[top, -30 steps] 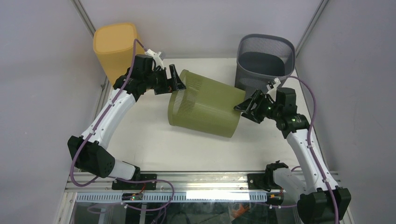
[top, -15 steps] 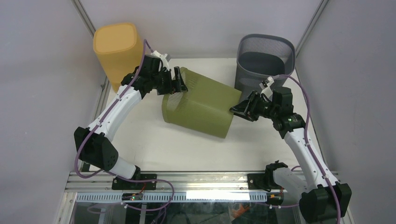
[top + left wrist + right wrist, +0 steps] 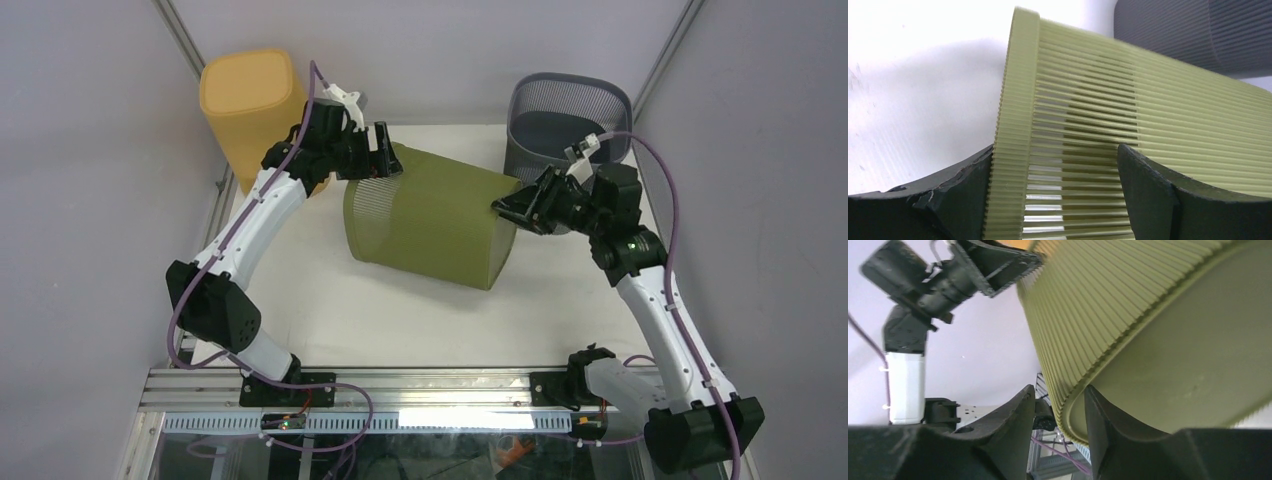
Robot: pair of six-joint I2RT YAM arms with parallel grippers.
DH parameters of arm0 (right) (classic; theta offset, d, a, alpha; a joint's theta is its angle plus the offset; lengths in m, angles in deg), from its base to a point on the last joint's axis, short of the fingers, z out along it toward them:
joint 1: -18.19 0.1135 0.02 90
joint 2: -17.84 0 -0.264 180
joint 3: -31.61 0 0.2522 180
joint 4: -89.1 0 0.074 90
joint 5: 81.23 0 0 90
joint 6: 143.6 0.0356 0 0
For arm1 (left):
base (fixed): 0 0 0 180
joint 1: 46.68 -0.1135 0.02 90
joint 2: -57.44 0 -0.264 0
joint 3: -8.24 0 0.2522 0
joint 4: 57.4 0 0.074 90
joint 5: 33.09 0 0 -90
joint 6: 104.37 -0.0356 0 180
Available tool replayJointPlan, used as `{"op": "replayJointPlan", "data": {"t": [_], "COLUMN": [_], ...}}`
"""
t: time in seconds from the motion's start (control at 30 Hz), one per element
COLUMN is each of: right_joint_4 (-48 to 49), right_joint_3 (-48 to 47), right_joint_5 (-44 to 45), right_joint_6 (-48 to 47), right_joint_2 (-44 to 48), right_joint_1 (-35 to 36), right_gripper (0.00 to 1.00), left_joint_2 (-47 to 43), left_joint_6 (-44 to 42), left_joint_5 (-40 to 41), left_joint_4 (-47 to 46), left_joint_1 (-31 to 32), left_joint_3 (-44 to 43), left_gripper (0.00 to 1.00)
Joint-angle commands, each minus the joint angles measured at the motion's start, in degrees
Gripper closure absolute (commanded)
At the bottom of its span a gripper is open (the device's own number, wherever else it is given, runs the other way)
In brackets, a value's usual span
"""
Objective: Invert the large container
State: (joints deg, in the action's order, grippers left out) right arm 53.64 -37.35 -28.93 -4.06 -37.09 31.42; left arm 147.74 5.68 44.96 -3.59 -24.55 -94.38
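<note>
The large container (image 3: 430,220) is an olive ribbed bin lying on its side, mouth to the left and base to the right. My left gripper (image 3: 385,160) is open around the back of the mouth. In the left wrist view its jaws (image 3: 1055,150) stand wide astride the rim band of the container (image 3: 1148,100), one finger at the rim's edge and the other on the slats. My right gripper (image 3: 510,208) is at the base end. In the right wrist view it (image 3: 1060,390) pinches the base edge of the container (image 3: 1148,315), one finger flat on the bottom.
A yellow bin (image 3: 245,95) stands upside down at the back left, just behind my left arm. A grey mesh basket (image 3: 570,120) stands upright at the back right, close behind my right gripper. The white tabletop (image 3: 300,300) is walled on three sides.
My right gripper has closed on the base edge and risen toward the back. The left gripper moved slightly back with the rim. The container's base end has lifted and swung.
</note>
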Motion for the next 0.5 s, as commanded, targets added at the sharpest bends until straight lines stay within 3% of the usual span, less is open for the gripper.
{"op": "replayJointPlan", "data": {"t": [0.0,0.23,0.47], "right_joint_4": [13.9,16.6,20.4], "right_joint_3": [-12.4,-18.4,-14.1], "right_joint_5": [-6.5,-5.4,-3.1], "right_joint_6": [3.9,3.0,1.6], "right_joint_2": [-0.4,-4.6,-7.8], "right_joint_1": [3.7,6.1,8.9], "right_gripper": [0.58,0.58,0.58], "left_joint_2": [2.7,5.7,7.2], "left_joint_6": [1.8,4.6,9.4], "left_joint_5": [-7.0,-14.5,-17.2], "left_joint_4": [0.1,-6.3,-20.9], "left_joint_1": [4.3,5.7,6.7], "left_joint_3": [-2.9,-3.0,6.8], "left_gripper": [0.19,0.17,0.14]}}
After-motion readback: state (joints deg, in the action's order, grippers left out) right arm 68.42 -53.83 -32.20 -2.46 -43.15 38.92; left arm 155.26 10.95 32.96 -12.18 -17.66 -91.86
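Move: The green container lies on its side, its mouth to the left. Its middle is about 8 cm back, 8 cm right and 13 cm below the left hand, which is at the far part of the rim. From the right hand, at the upper edge of its base, that middle is roughly 13 cm left, 4 cm ahead and 15 cm down. The upright grey container stands some 18 cm ahead, 11 cm right and 13 cm below the right hand. The yellow one is about 11 cm ahead, 21 cm left and 8 cm below the left hand. With its part-open fingers at the green container's base edge, the right hand heaves quickly upward about 14 cm, drifting left and tipping its fingers up some 20 degrees, and comes free of the edge. The left hand, straddling the mesh rim with spread fingers, edges forward, then sweeps right about 9 cm, sinking and drawing back as it turns clockwise. ##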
